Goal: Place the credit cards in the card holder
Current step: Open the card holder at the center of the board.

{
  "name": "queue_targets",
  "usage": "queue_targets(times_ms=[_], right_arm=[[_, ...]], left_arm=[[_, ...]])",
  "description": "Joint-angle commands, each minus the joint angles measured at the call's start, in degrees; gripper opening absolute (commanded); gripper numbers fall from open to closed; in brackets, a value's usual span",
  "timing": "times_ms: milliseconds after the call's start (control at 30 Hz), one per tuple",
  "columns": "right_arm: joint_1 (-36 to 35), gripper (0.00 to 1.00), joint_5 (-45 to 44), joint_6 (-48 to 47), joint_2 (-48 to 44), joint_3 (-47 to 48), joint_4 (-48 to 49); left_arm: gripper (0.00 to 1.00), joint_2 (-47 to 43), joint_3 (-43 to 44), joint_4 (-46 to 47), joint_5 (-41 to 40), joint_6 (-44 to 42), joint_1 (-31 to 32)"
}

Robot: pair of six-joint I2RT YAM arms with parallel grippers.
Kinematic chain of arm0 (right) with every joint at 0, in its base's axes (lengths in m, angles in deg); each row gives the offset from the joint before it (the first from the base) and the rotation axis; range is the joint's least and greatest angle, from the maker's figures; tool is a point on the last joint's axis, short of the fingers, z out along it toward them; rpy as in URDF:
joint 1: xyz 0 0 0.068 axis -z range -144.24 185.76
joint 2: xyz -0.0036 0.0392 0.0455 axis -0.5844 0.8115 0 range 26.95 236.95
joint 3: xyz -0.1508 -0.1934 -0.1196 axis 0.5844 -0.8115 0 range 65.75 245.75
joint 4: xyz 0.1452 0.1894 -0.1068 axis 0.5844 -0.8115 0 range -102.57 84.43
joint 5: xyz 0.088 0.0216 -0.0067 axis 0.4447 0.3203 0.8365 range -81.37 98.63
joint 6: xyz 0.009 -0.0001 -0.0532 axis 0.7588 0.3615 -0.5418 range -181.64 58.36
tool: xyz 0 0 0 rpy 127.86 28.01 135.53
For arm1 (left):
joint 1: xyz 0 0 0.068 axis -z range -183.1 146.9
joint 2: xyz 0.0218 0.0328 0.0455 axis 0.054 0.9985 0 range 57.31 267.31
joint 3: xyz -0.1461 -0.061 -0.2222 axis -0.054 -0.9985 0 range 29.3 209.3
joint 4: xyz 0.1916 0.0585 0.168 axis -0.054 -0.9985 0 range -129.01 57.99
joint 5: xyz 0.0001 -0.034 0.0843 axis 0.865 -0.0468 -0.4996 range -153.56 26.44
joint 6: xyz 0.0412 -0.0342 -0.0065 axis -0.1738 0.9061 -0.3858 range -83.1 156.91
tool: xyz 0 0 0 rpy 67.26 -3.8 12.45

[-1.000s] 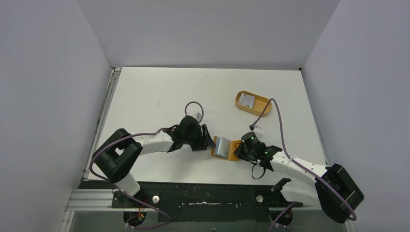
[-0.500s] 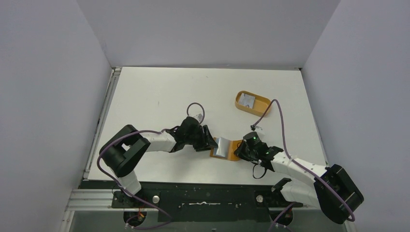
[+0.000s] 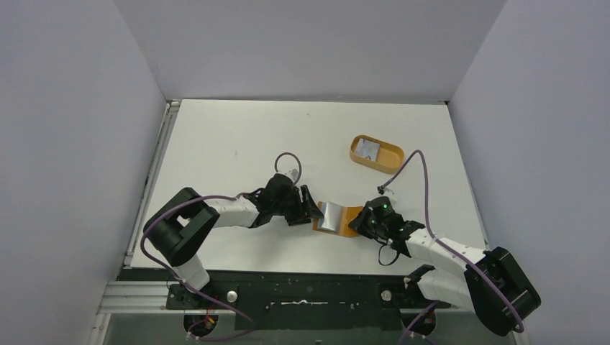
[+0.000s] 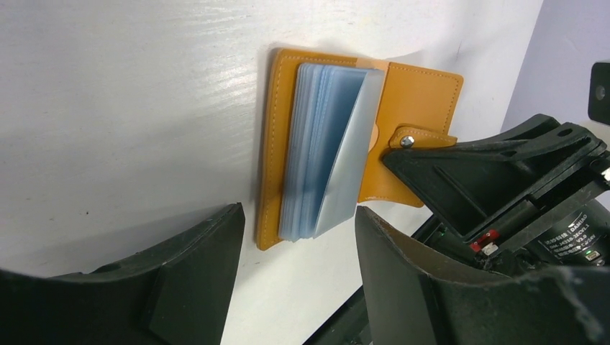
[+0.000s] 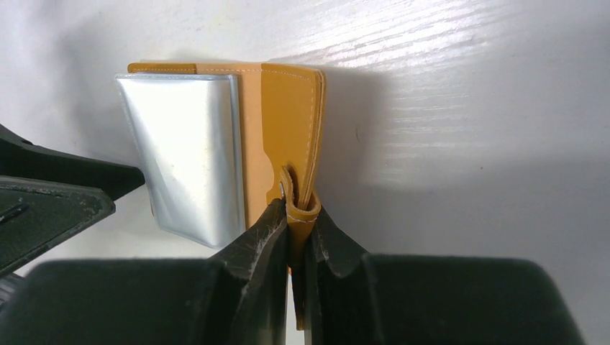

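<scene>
The card holder [image 3: 337, 218] lies open at the table's near middle, an orange wallet with grey-blue plastic sleeves [image 4: 324, 158] fanned up from its spine. My right gripper [image 5: 296, 215] is shut on the card holder's snap-tab flap [image 5: 291, 122], holding that cover on edge. My left gripper [image 4: 298, 212] is open at the wallet's other side, its fingers [image 4: 194, 273] flanking the sleeves' near end without touching them. One pale credit card [image 3: 368, 149] lies in the orange oval tray [image 3: 389, 159]. Whether the sleeves hold cards cannot be told.
The orange oval tray stands at the back right of the table. Purple cables [image 3: 411, 172] loop over the table from both wrists. Grey walls enclose the table on three sides. The right arm's body [image 4: 503, 180] sits to the right of the wallet.
My left gripper opened slightly wider beside the sleeves. The right wrist shifted slightly right while keeping its hold on the flap.
</scene>
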Motion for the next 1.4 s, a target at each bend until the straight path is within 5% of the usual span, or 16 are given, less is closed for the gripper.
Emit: queue_targets(times_ms=[0,200,600,767,1267,1367], right_arm=[[1.91,0.00,-3.03,-2.59,1.71,-3.18,-2.67],[1.93,0.03,-3.03,-2.94,3.07,-2.11,-4.04],[1.63,0.52,-5.29,-2.86,3.44,0.08,-8.73],[1.23,0.55,-7.07,-2.95,1.20,1.40,-11.97],[-1.55,0.51,-11.83,-1.20,-8.78,6.08,-25.14],[-4.31,0.52,-14.45,-1.12,-11.39,8.95,-29.42]], left_arm=[[0.57,-0.47,0.99,-3.43,-1.70,-2.60,-0.37],[0.52,1.43,1.77,-0.62,0.00,-2.07,0.09],[0.51,-14.10,7.31,-10.05,-8.84,-9.71,3.94],[0.48,-7.28,12.72,-7.65,-4.82,-10.26,6.93],[0.00,9.34,17.41,-6.06,-3.47,-7.79,6.92],[0.00,11.14,17.68,-7.23,-4.30,-8.13,6.96]])
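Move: The clear sleeves of the open card holder lie about 4 cm to the right of the left gripper and level with it, at nearly the same height, one page standing up. The orange flap with the clasp strap is some 13 cm to its right and 2 cm back. The right gripper already pinches that strap, and from it the sleeves lie about 8 cm left and 2 cm forward. Lift the left gripper about 10 cm, carry it some 6 cm right over the sleeves, then bring it straight back down while shutting it, fingertips meeting the sleeves near their left part, wrist turned roughly 10 degrees clockwise. Open the right gripper to release the clasp strap, easing slightly forward and up, then draw it about 4 cm right and back. ##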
